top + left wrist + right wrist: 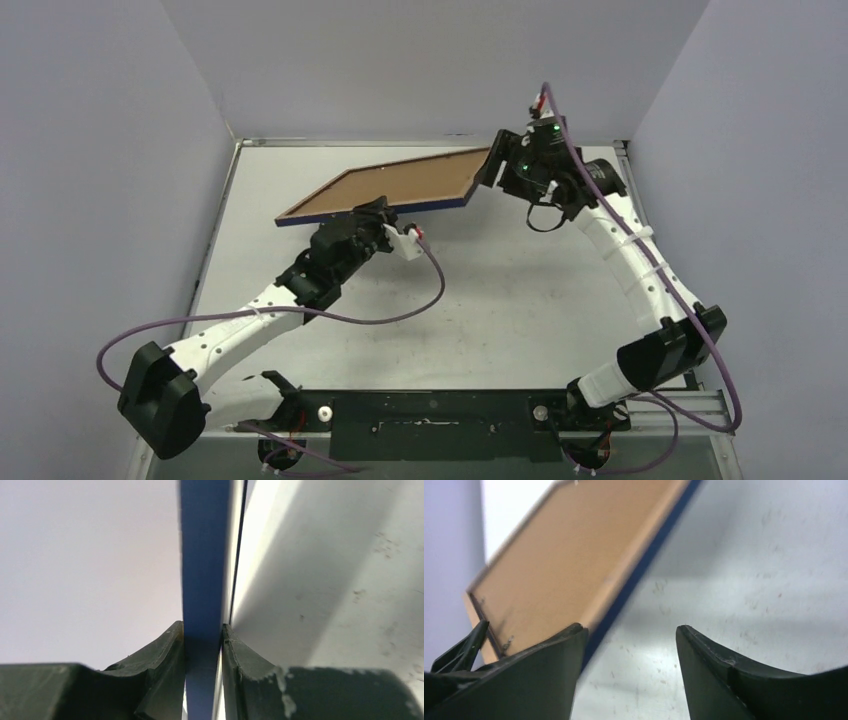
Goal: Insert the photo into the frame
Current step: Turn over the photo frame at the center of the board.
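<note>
The frame (400, 185) hangs tilted above the table, brown back up, navy rim along its near side. My left gripper (385, 218) is shut on that near rim; in the left wrist view the blue edge of the frame (201, 555) runs straight up out of the left gripper (202, 629), pinched by both pads. My right gripper (494, 166) stands open at the frame's right end. In the right wrist view the right gripper (631, 628) has only bare table between its fingers, and the frame (569, 555) lies just past its left finger. The photo is not in view.
The white table (520, 290) has a raised rim at the back and left, with grey-violet walls (420, 60) close on three sides. Purple cables loop off both arms, one (430, 290) sagging over the table's middle. A black base bar (430, 412) runs along the near edge.
</note>
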Motion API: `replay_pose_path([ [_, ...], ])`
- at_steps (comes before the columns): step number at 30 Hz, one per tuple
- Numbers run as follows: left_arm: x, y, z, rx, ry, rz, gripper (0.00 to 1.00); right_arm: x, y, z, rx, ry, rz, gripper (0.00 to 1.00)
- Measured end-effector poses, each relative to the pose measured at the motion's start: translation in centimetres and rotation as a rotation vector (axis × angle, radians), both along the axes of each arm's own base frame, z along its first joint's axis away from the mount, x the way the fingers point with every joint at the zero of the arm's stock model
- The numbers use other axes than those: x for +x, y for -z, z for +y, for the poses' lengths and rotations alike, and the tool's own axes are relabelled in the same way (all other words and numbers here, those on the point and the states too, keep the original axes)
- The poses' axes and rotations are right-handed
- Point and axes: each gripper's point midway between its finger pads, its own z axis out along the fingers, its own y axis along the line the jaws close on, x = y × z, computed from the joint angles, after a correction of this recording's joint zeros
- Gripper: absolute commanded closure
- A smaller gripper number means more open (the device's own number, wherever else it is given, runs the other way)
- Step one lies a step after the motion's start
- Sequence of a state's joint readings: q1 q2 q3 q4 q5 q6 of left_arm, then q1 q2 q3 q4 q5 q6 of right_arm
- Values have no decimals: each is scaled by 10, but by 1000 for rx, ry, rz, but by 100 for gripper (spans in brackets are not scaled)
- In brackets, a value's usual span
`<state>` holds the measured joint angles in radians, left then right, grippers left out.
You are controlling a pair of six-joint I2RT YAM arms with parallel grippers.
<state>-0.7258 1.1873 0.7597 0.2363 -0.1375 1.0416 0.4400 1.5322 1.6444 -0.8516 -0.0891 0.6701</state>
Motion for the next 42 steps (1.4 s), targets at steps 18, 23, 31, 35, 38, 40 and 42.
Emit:
replay_pose_path([
  [18, -19, -154, 24, -455, 49, 192, 100, -27, -108, -21, 180, -244, -664, 14],
  [23, -26, -170, 17, -507, 74, 270, 100, -21, -1, -1, 221, -316, -453, 14],
  [31, -31, -170, 4, -639, 86, 437, 100, -17, 19, 9, 246, -360, -415, 14],
  [35, -28, -156, -7, -711, 82, 553, 100, -16, 7, 10, 253, -370, -448, 14],
  [38, -17, -146, -13, -764, 64, 617, 100, -15, 2, 9, 243, -370, -452, 15],
  [40, -5, -136, -14, -799, 29, 659, 100, -15, -2, 7, 231, -362, -452, 15],
  [42, 9, -121, -14, -825, -16, 708, 100, -15, -5, 4, 216, -349, -449, 15],
])
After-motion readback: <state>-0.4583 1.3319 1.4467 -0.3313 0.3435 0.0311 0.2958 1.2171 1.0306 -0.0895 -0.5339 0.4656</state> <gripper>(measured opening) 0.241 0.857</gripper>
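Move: The left hand already grips the raised near long edge of the photo frame, brown back up; the frame's middle lies about 9 cm ahead, 1 cm to the right and 10 cm below. The bare middle of the board is some 24 cm below this hand, 9 cm right and 3 cm back. From the opening right hand the frame's middle is roughly 20 cm left, 8 cm ahead and 13 cm below; its near right corner is about 5 cm left, 4 cm back and 4 cm below. Keeping its pinch on the long edge, the left hand hoists the frame about 18 cm, drifting slightly left and then a little back, before sinking some 6 cm and easing forward, while it rolls right side up and tips fingers down, each by over 40 degrees, to swing the frame face round. The right hand, already free of the frame, opens wider and springs up about 15 cm and to the right, then drops back near its starting height with its fingers tipped up and turned left, waiting open beside the frame's right end. ##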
